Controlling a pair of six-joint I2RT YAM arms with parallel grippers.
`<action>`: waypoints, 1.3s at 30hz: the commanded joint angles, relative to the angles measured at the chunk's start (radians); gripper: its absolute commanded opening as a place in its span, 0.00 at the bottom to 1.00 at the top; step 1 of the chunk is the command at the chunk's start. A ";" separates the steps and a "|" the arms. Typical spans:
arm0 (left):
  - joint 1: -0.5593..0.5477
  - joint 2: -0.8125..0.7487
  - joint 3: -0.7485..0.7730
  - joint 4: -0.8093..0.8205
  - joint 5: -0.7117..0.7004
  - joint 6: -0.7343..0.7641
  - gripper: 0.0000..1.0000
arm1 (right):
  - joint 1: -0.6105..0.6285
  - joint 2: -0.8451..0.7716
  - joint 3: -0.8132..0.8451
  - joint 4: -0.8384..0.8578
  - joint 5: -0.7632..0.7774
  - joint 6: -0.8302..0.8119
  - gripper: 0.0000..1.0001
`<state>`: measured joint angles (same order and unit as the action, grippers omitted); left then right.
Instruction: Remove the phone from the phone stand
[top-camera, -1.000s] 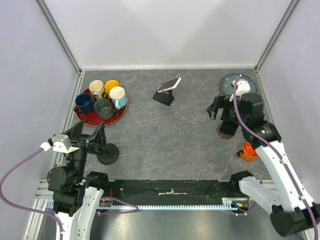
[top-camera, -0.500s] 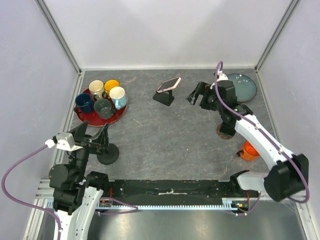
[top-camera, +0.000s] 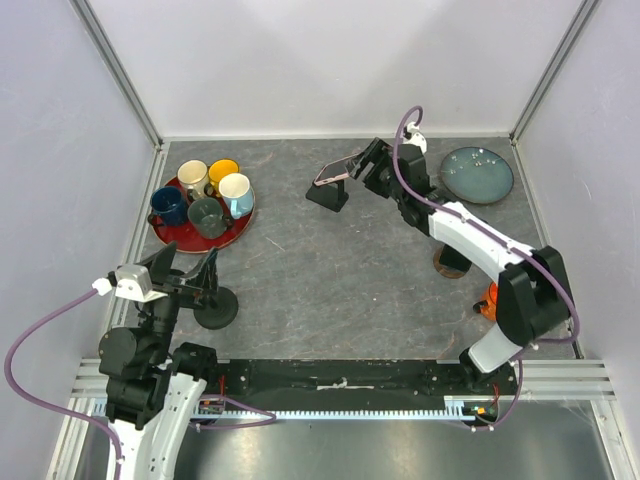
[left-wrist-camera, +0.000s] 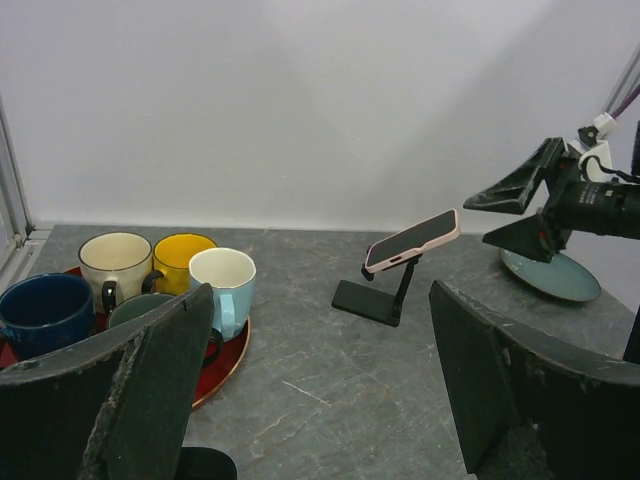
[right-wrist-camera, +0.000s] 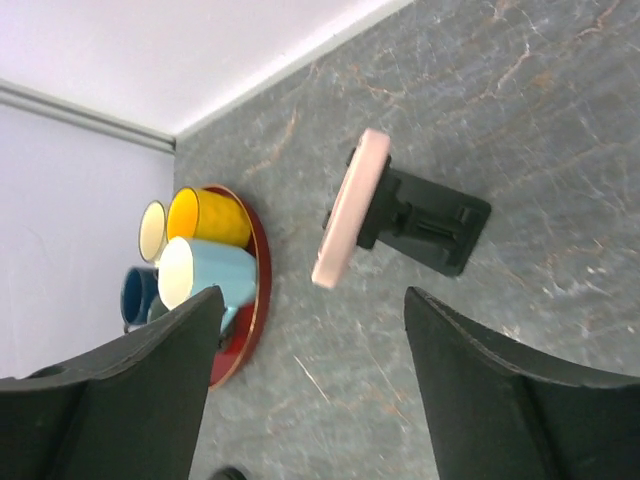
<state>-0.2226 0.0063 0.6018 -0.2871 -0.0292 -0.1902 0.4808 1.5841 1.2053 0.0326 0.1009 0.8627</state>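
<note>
A pink-cased phone (top-camera: 337, 168) rests tilted on a black phone stand (top-camera: 328, 195) at the back centre of the table. My right gripper (top-camera: 365, 165) hovers just right of the phone, open, with nothing between its fingers. In the right wrist view the phone (right-wrist-camera: 350, 222) and the stand (right-wrist-camera: 432, 228) lie ahead of the open right gripper (right-wrist-camera: 315, 390), a gap away from it. My left gripper (top-camera: 190, 280) stays open at the near left, far from the phone (left-wrist-camera: 412, 240). The stand (left-wrist-camera: 375, 298) and the right gripper (left-wrist-camera: 522, 208) show in the left wrist view.
A red tray (top-camera: 237, 232) with several mugs stands at the back left. A blue-green plate (top-camera: 478, 175) lies at the back right. An orange object (top-camera: 492, 303) and a brown disc (top-camera: 448, 265) sit at the right, and a black round object (top-camera: 216, 308) lies by my left gripper.
My right arm has swung from the right side of the table across to the phone, and its jaws have narrowed slightly. The left arm has barely moved.
</note>
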 joint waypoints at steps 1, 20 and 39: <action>-0.006 -0.092 -0.005 0.003 -0.006 0.041 0.95 | 0.005 0.089 0.077 0.110 0.049 0.087 0.79; -0.015 -0.094 -0.008 0.023 0.054 0.061 0.93 | 0.007 0.205 0.132 0.156 0.046 0.164 0.34; -0.015 -0.094 -0.008 0.023 0.074 0.064 0.92 | 0.008 0.086 0.181 0.106 0.117 0.081 0.00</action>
<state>-0.2337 0.0063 0.5972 -0.2893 0.0135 -0.1619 0.4850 1.7435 1.2995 0.0963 0.1837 0.9791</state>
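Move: The right hand, open and empty, has the phone's middle about 4 cm ahead, 7 cm to its left and 6 cm below; the near right-hand end is closer. The stand's middle is around 3 cm ahead, 8 cm left and 12 cm down. The light-blue mug lies about 2 cm ahead and 29 cm left, the plate roughly 6 cm ahead and 27 cm right. From the left hand, the phone is some 30 cm ahead, 26 cm right and 17 cm lower. Forward and down, some 5 cm each way and a little left, the right hand eases onto the raised right-hand end of the phone, fingers closing steadily on the way until they pinch its two faces; the last centimetre before the grip is upward. It pauses there with the grip shut, then lifts about 2 cm while drifting slightly right. ##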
